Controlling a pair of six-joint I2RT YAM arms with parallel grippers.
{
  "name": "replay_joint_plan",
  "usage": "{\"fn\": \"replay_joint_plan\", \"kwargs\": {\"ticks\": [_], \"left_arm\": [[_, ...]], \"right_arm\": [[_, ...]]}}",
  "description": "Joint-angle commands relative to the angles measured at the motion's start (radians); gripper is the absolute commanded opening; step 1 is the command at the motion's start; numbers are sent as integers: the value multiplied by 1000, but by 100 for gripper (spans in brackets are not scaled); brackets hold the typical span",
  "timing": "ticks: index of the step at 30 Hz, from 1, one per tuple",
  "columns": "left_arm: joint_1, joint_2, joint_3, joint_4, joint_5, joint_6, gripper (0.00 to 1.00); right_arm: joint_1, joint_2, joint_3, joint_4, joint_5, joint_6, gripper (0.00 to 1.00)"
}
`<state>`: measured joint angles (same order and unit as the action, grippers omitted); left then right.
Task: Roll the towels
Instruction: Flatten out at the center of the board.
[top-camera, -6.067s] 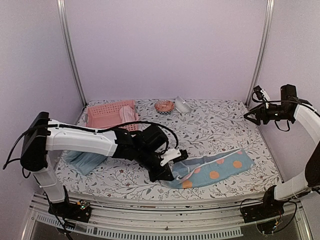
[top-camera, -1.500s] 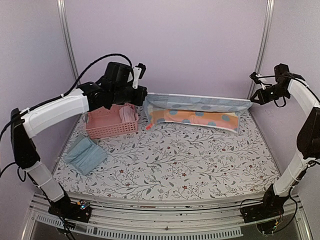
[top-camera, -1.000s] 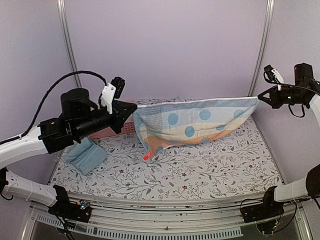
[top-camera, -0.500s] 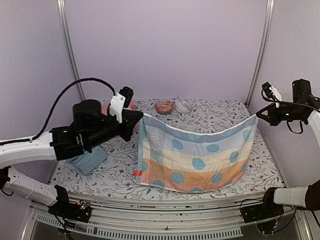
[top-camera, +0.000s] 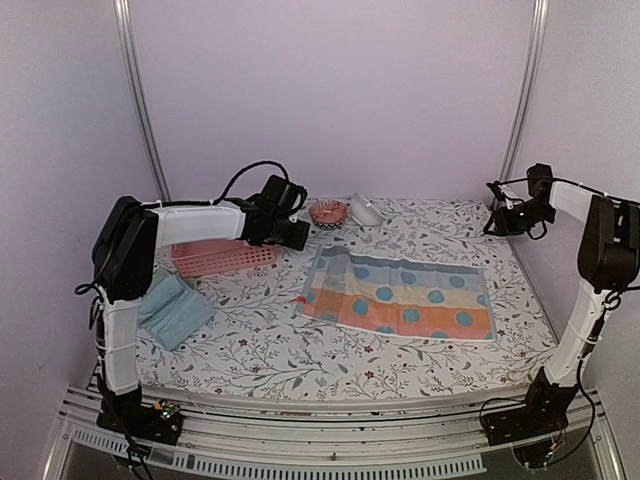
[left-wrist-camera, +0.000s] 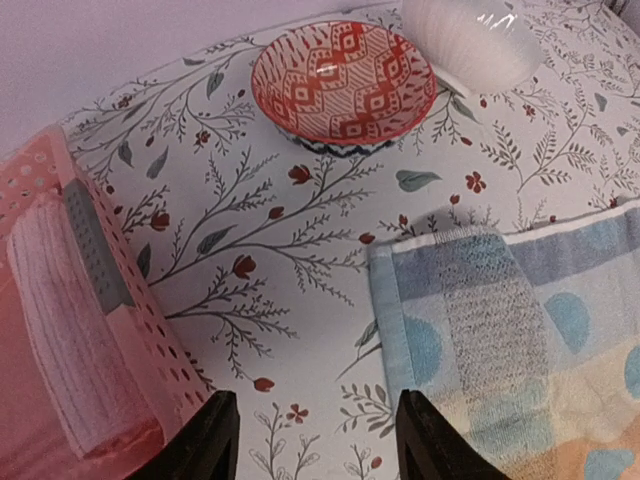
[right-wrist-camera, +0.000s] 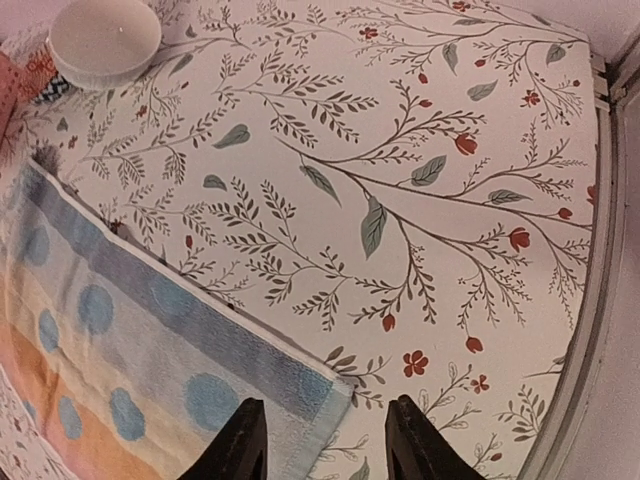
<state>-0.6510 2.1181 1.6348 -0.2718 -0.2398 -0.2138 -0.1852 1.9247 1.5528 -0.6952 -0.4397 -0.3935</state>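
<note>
The light blue towel with orange bands and blue dots (top-camera: 400, 303) lies spread flat on the table. My left gripper (top-camera: 297, 236) hovers open at its far left corner (left-wrist-camera: 440, 260); nothing sits between its fingertips (left-wrist-camera: 315, 445). My right gripper (top-camera: 492, 222) hangs open over the far right corner (right-wrist-camera: 335, 385), which lies on the table below its jaws (right-wrist-camera: 327, 445). A folded pale teal towel (top-camera: 170, 310) rests at the near left. In the left wrist view a rolled pink towel (left-wrist-camera: 55, 330) lies inside the basket.
The pink perforated basket (top-camera: 225, 257) (left-wrist-camera: 135, 300) stands at the far left, beside my left arm. A red patterned bowl (top-camera: 328, 212) (left-wrist-camera: 343, 80) and a white bowl (top-camera: 366, 211) (right-wrist-camera: 105, 38) sit at the back. The table's right edge (right-wrist-camera: 590, 300) runs close to my right gripper.
The patterned towel hung stretched in the air between both shut grippers; now it lies flat on the table. Both grippers have opened, let go, and moved toward the back.
</note>
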Motion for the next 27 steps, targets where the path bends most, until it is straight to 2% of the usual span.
{"fn": "replay_joint_plan", "kwargs": {"ticks": [1, 6, 10, 11, 12, 13, 14, 16, 18, 20, 24, 27], "left_arm": [[-29, -197, -108, 3, 53, -9, 59], [-30, -331, -284, 1, 134, 23, 63], [-31, -428, -354, -7, 216, 57, 64], [-33, -453, -374, 3, 225, 56, 77], [-35, -480, -397, 15, 205, 42, 96], [-39, -503, -432, 19, 175, 42, 98], [-44, -517, -456, -5, 150, 65, 98], [-42, -505, -445, -124, 82, 63, 99], [-32, -461, -392, -255, 1, 35, 98], [-33, -439, -390, -254, -48, 74, 98], [-34, -453, -445, -105, 44, 138, 99], [-53, -485, -504, 64, 128, 134, 99]], "right_arm": [[6, -196, -86, 7, -42, 11, 48], [6, -421, -257, -55, -108, -97, 49], [7, -564, -301, -107, -125, -133, 50], [7, -595, -302, -113, -126, -138, 50], [6, -622, -309, -110, -134, -140, 51], [6, -649, -322, -101, -150, -141, 55], [6, -671, -357, -76, -159, -142, 64], [4, -687, -434, 3, -146, -103, 98], [5, -659, -475, 33, -172, -84, 99], [5, -611, -485, 23, -213, -103, 99], [7, -564, -530, -23, -315, -200, 99], [15, -580, -591, 19, -298, -218, 99]]}}
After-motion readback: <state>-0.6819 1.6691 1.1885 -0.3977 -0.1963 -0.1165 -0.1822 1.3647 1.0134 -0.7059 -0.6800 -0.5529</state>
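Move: The dotted towel lies spread on the board about 11 cm below both empty hands. Its middle is some 24 cm to the right of the left hand and 9 cm nearer the base, with the pink basket about 21 cm to that hand's left and 6 cm ahead, and the red bowl 18 cm ahead and 7 cm right. From the right hand, the towel's middle is about 21 cm left and 11 cm back, and the white cup 33 cm left and 16 cm ahead. Both hands, already empty, back away from the towel's far corners towards the base, the left one some 12 cm and drifting 6 cm left away from the towel, rising about 7 cm before sinking most of the way back. The right one arcs higher, about 12 cm up and then down again to stay a little above its start, ending some 15 cm back and 6 cm left by the towel's right edge, its wrist turned about 15 degrees counter-clockwise, while both grippers go from roughly half to fully open. ##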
